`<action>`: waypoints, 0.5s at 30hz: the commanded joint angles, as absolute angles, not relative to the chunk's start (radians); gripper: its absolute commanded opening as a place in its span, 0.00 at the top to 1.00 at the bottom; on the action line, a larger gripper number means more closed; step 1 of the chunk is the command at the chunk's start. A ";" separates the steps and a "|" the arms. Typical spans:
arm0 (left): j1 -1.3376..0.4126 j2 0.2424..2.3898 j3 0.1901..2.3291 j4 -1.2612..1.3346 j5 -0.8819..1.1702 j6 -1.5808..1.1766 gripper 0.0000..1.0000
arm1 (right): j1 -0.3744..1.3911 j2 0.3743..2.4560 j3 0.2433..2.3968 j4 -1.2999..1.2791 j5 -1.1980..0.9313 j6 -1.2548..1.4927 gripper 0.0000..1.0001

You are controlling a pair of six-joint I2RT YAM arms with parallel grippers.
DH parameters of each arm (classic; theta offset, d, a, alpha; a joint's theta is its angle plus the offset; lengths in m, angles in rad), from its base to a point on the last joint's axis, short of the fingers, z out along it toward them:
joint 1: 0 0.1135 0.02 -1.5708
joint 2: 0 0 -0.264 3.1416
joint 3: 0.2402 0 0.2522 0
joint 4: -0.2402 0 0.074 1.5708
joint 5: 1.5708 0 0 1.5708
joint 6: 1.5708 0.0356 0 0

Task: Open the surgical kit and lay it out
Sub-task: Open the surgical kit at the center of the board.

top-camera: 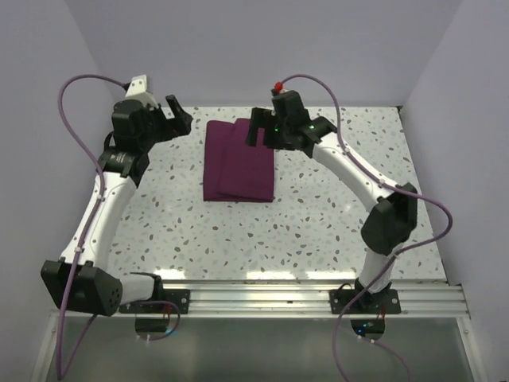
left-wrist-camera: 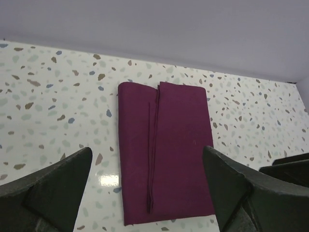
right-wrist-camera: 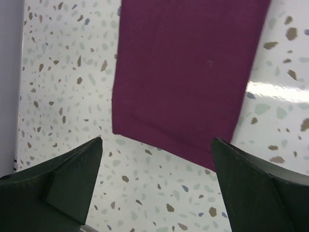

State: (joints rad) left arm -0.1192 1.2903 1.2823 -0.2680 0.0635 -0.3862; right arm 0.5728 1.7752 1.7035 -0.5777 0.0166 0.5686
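The surgical kit (top-camera: 238, 161) is a dark purple cloth wrap, folded shut into a flat rectangle at the back middle of the speckled table. A lengthwise fold seam runs down the kit (left-wrist-camera: 169, 145) left of its centre. My left gripper (top-camera: 180, 116) hovers open just left of the wrap's far left corner, and in its own view my left gripper (left-wrist-camera: 147, 150) frames the wrap between wide fingers. My right gripper (top-camera: 258, 129) stands open over the wrap's far right corner. In the right wrist view a corner of the kit (right-wrist-camera: 186, 72) lies beyond my right gripper (right-wrist-camera: 157, 140). Neither gripper holds anything.
Pale lilac walls (top-camera: 262, 48) close in the table at the back and on both sides. A metal rail (top-camera: 302, 296) carrying the arm bases runs along the near edge. Speckled tabletop (top-camera: 262, 231) stretches from the wrap to the rail.
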 commanded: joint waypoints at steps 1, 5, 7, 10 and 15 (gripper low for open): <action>-0.123 1.188 1.317 -0.478 -0.047 -0.475 0.00 | 0.678 1.946 1.976 -0.822 0.072 0.534 0.02; -0.124 1.128 1.175 -0.492 0.045 -0.558 0.00 | 0.791 2.152 2.181 -0.916 0.138 0.529 0.01; -0.126 1.080 1.181 -0.555 -0.030 -0.575 0.00 | 0.831 2.229 2.255 -0.949 0.155 0.532 0.02; -0.126 1.029 1.216 -0.661 -0.260 -0.594 0.00 | 0.857 2.341 2.384 -0.971 0.173 0.557 0.02; -0.156 0.989 1.189 -0.727 -0.324 -0.577 0.00 | 0.877 2.436 2.413 -0.950 0.209 0.575 0.02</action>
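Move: Below the right hand lies the folded surgical kit, its middle about 8 cm ahead, 6 cm to the left and some 23 cm down; the kit's near-left corner, where the hand is heading, is about 17 cm to this hand's left and 6 cm back. From the left hand the kit's middle is roughly 7 cm ahead, 12 cm to the right and 31 cm down. Sweeping about 16 cm left across the kit, the open right hand first travels nearly level, then drops some 15 cm towards the near-left corner, drawing back about 5 cm as its fingers tip more steeply down and turn counter-clockwise. Meanwhile the left hand, also open, clears away: back about 10 cm, then also left, sinking slightly and turning counter-clockwise. Neither hand closes. ##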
